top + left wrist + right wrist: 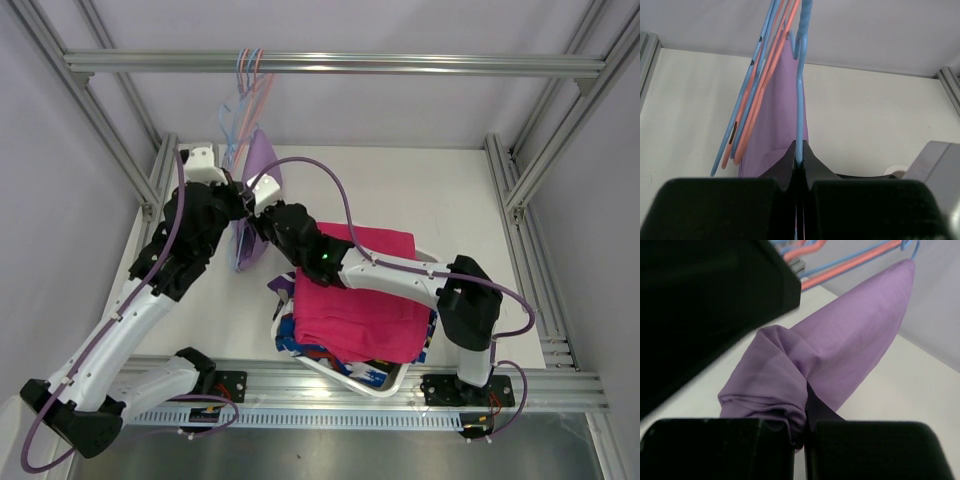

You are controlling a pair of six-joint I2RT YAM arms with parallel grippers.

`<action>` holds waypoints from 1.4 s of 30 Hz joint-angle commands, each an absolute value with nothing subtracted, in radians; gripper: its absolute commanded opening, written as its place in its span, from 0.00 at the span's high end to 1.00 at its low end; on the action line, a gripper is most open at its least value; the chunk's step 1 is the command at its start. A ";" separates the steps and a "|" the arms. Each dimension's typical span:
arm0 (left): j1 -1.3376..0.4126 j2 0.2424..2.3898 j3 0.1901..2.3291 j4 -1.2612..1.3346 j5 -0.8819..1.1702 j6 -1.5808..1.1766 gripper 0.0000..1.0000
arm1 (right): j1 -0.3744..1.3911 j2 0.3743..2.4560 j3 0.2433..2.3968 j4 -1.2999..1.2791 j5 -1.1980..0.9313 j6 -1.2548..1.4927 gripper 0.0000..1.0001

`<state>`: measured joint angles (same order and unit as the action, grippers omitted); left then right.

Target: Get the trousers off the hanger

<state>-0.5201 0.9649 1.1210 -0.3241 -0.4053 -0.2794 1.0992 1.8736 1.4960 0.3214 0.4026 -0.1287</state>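
Note:
The lilac trousers hang from a blue hanger on the top rail. My left gripper is shut on the blue hanger's wire, with the lilac cloth behind it. My right gripper is shut on a bunched fold of the lilac trousers, which stretch taut up to the hanger. Bright pink trousers lie on top of a white basket, with blue-white patterned cloth under them.
Several empty blue and orange hangers hang beside the held one on the rail. Aluminium frame posts stand at the left and right of the white table.

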 commanded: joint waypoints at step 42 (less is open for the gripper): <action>-0.508 1.051 1.150 -0.248 -0.426 -0.261 0.99 | 1.149 1.137 1.577 0.029 0.649 -0.321 1.00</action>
<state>-0.5186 1.0477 1.1278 -0.2947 -0.4088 -0.2787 1.1442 1.1946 1.5452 -0.0212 0.6235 -0.3077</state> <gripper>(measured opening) 0.006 0.062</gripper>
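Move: The right hand already pinches the near edge of the purple trousers, whose middle lies about 5 cm ahead of it, neither left nor right and barely higher. The held blue hanger's middle is some 9 cm ahead and 10 cm above. The basket piled with clothes sits roughly 21 cm to the right, 14 cm back and 18 cm below. From the left hand, shut on the blue hanger, the trousers' middle is about 6 cm ahead, 3 cm right and 6 cm below. Upward first, then up and to the right with some drawing back, the right hand pulls the pinched trousers away from the hangers, about 25 cm up and 22 cm right, its fingers tipping up some 15 degrees and swinging slightly clockwise. The left hand keeps its shut grip on the blue hanger and eases about 2 cm forward and down. ##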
